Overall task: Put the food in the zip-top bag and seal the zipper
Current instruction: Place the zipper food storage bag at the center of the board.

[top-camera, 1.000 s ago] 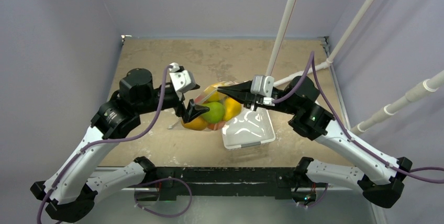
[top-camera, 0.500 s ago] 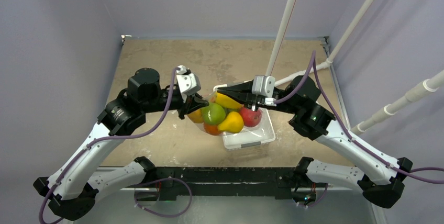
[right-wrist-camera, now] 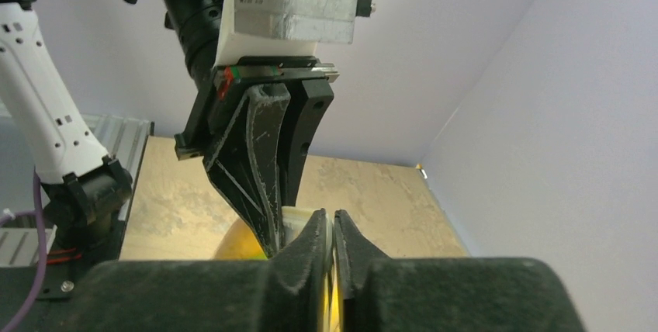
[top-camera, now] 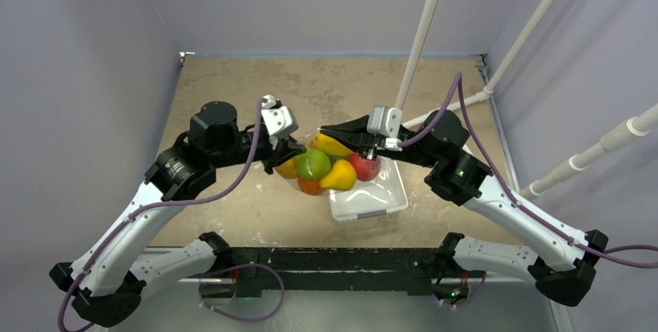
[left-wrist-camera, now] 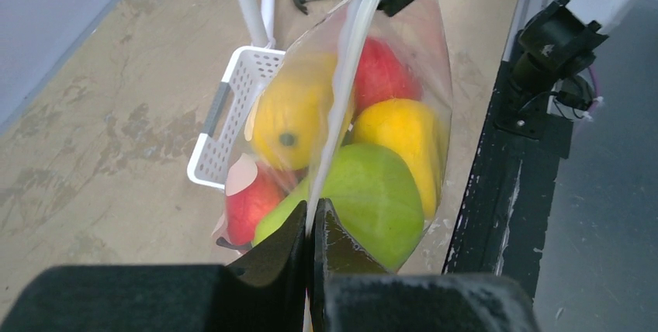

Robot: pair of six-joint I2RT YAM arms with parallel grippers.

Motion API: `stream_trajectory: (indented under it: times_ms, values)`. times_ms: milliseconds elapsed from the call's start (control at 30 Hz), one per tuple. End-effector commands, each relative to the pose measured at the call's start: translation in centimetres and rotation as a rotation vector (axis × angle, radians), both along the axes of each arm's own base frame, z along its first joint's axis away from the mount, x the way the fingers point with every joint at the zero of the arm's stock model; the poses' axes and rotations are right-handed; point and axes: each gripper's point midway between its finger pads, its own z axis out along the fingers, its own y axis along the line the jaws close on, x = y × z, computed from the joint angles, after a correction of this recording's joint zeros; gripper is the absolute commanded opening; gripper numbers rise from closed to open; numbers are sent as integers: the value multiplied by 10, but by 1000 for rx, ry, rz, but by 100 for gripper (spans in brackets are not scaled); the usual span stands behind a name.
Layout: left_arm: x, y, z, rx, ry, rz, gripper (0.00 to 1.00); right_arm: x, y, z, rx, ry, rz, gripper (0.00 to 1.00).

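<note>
The zip-top bag (top-camera: 330, 169) hangs in the air between my two grippers, over the left part of the white tray. Inside it are the food pieces: a green fruit (top-camera: 313, 164), yellow ones (top-camera: 340, 175), a red one (top-camera: 365, 167) and an orange one (top-camera: 310, 187). My left gripper (top-camera: 289, 146) is shut on the zipper (left-wrist-camera: 341, 91) at the bag's left end; its jaws pinch the strip in the left wrist view (left-wrist-camera: 314, 216). My right gripper (top-camera: 324, 129) is shut on the zipper's other end, as the right wrist view (right-wrist-camera: 334, 223) shows. The two grippers are close together.
The white tray (top-camera: 376, 202) lies on the tan table under and to the right of the bag. White pipes (top-camera: 423, 37) slant up at the back right. A black rail (top-camera: 326, 258) runs along the near edge.
The bag has come up off the table and now hangs with the fruits bunched at its bottom. My left gripper moved right and up towards the right one; both keep hold of the zipper.
</note>
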Motion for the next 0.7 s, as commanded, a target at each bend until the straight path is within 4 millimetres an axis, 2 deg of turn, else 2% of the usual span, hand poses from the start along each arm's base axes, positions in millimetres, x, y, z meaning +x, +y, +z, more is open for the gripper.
stream_trajectory:
  times_ms: [0, 100, 300, 533, 667]
  values:
    - [18, 6, 2, 20, -34, 94, 0, 11, -9, 28, 102, 0, -82, 17]
    - [27, 10, 1, 25, -46, 144, 0, 23, -12, 25, 107, 23, -147, 27]
    - [47, 22, 13, 13, -95, 277, 0, 42, -24, 26, 138, 61, -270, 36]
    - [84, 58, 25, 52, -182, 550, 0, 65, -45, 20, 190, 136, -442, 43]
    - [99, 71, 29, 64, -220, 660, 0, 74, -57, 21, 233, 173, -517, 55]
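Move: My left hand still pinches the near end of the zipper line of the food-filled bag, whose middle hangs about 6 cm to its right, 1 cm back and some 9 cm below. The board's centre is about 17 cm ahead, 6 cm right and 30 cm down. The white basket stands 6 cm ahead and 15 cm right, at that same depth. From my right hand, at the bag's upper end, the bag's middle is 18 cm below, 1 cm back and 1 cm right. I open my right fingers to about half, letting go of the bag's rim, and draw that hand some 6 cm forward and 3 cm to the right, turning it clockwise. My left hand keeps its shut grip and carries the bag forward and left, about 9 cm in all and quickening, while its wrist swings some 25 degrees counter-clockwise. ##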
